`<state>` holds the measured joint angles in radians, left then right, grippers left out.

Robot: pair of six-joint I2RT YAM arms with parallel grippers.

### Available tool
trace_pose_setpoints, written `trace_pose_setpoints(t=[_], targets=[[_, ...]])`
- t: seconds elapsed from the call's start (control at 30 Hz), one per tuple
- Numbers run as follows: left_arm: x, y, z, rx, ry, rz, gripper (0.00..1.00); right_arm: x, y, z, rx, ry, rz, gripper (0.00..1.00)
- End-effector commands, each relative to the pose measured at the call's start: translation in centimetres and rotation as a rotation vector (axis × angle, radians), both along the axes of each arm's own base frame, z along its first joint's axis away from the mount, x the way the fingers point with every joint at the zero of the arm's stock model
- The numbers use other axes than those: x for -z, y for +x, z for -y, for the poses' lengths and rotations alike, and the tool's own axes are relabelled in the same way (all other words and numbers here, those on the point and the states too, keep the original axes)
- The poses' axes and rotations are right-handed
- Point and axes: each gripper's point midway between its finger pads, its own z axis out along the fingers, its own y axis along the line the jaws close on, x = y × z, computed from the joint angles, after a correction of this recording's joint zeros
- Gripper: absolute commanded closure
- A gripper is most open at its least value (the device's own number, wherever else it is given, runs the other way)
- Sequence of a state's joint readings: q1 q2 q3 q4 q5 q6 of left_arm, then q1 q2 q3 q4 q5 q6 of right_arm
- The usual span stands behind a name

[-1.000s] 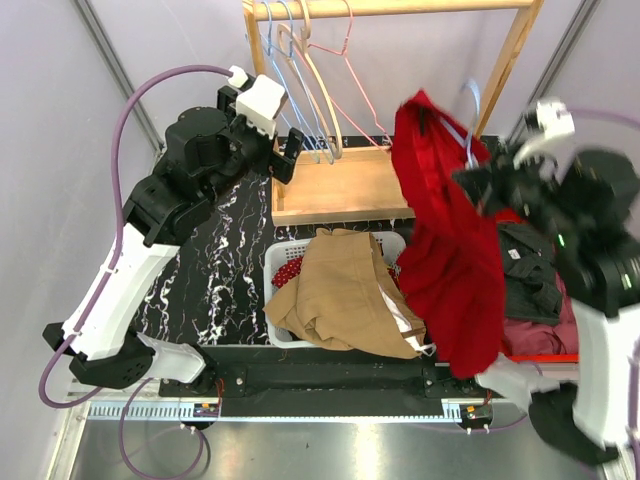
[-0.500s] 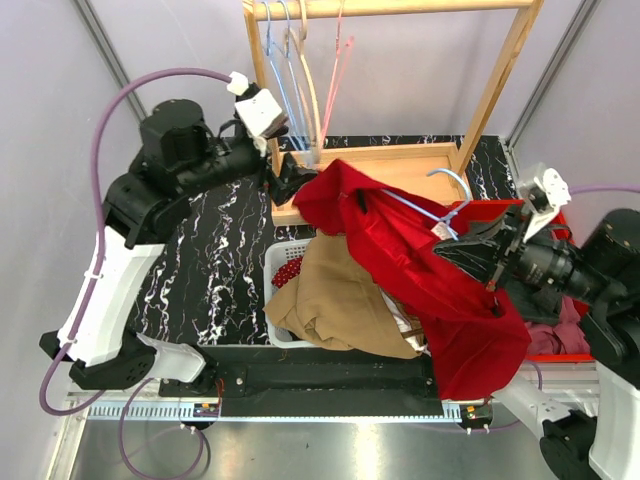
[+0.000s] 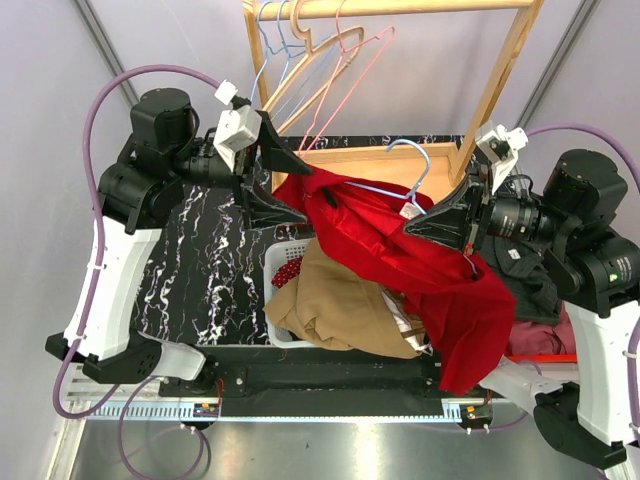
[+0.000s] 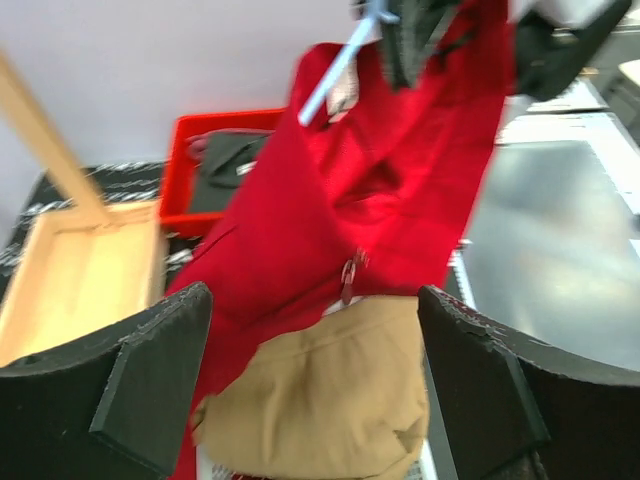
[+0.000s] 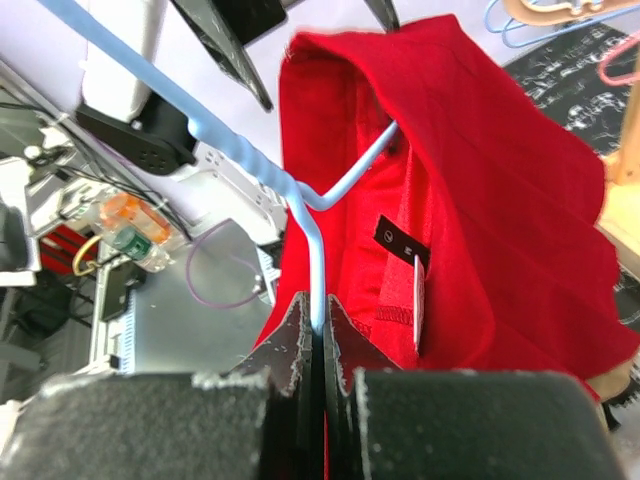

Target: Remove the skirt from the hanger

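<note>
The red skirt (image 3: 420, 270) hangs on a light blue wire hanger (image 3: 408, 165) above the basket. My right gripper (image 3: 413, 226) is shut on the hanger; in the right wrist view its tips (image 5: 318, 310) pinch the blue wire (image 5: 250, 160), with the skirt (image 5: 480, 200) draped beyond. My left gripper (image 3: 298, 192) is open at the skirt's upper left end, its fingers on either side of the cloth's corner. In the left wrist view the skirt (image 4: 380, 170) shows ahead, between the wide jaws of that gripper (image 4: 315, 300); whether they touch it I cannot tell.
A white basket (image 3: 275, 262) under the skirt holds a tan garment (image 3: 345, 300). Behind it stands a wooden rack (image 3: 500, 70) with several empty hangers (image 3: 320, 55) and a wooden base (image 3: 350, 160). A red bin (image 3: 545, 355) of dark clothes sits at the right.
The right arm has swung the hanger with the skirt towards the middle. The left gripper has come in at the skirt's left end. The empty hangers on the rack have turned.
</note>
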<state>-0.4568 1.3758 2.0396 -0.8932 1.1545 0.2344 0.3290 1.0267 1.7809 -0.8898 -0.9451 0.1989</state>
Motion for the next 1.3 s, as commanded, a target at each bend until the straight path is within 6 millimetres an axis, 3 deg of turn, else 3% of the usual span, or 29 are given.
trace_pose_setpoints(t=[0.0, 0.1, 0.23, 0.27, 0.43, 0.47, 0.6, 0.9, 1.03, 1.2, 1.27], targets=[[-1.3, -2.5, -0.3, 0.136, -0.045, 0.022, 0.14, -4.6, -1.4, -0.6, -0.092, 0.106, 0.163, 1.00], [-1.6, -2.2, -0.1, 0.121, -0.048, 0.022, 0.16, -4.5, -0.7, -0.9, -0.093, 0.114, 0.147, 1.00], [-1.9, -1.0, 0.5, 0.088, -0.056, 0.015, 0.29, -4.4, 0.0, -1.3, -0.106, 0.120, 0.124, 1.00], [-2.0, -0.8, 0.7, 0.086, -0.058, 0.015, 0.38, -4.3, 0.1, -1.4, -0.109, 0.122, 0.119, 1.00], [-2.5, 0.8, 2.1, 0.050, -0.069, 0.000, 0.59, -4.0, 0.5, -1.7, -0.123, 0.127, 0.097, 1.00], [-2.8, 0.9, 2.3, 0.041, -0.074, 0.001, 0.70, -3.9, 0.6, -1.7, -0.126, 0.126, 0.091, 1.00], [-2.8, 2.1, 2.4, -0.019, -0.075, 0.002, 0.84, -3.4, 1.0, -1.8, -0.114, 0.118, 0.082, 1.00], [-4.3, 2.3, 1.8, -0.089, -0.099, 0.050, 0.89, -2.3, 2.2, -2.0, -0.100, 0.091, 0.045, 1.00], [-6.6, 1.3, 1.9, -0.081, -0.138, 0.100, 0.89, -1.3, 3.5, -2.8, -0.105, 0.085, -0.012, 1.00], [-8.1, -0.2, 2.9, -0.034, -0.168, 0.118, 0.87, 1.2, 5.8, -5.9, -0.097, 0.041, -0.077, 1.00], [-8.2, -0.5, 3.7, -0.013, -0.172, 0.107, 0.87, 1.4, 4.8, -8.0, -0.153, 0.016, -0.071, 1.00]])
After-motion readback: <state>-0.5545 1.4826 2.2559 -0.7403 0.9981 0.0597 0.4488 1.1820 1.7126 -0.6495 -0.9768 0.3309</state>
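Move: The red skirt hangs from the blue hanger already shut in the right fingers. Its left end lies between and just beyond the wide-open left fingers, about 3 cm to that hand's right and 1 cm ahead, at its height. The hanger's middle is some 13 cm right and 2 cm back; the empty hangers on the rack are roughly 13 cm ahead and 3 cm right. From the right hand, the skirt's left end lies about 11 cm left and 5 cm ahead, level. The skirt's left end is pinched as the left fingers, straddling it, close nearly shut while that hand shifts about 3 cm right and then forward; it then lifts some 5 cm, easing back a little, with its grip kept. The right hand keeps its hold on the hanger and brings it about 5 cm left and 4 cm forward, towards the left fingers, tipping slightly down. ##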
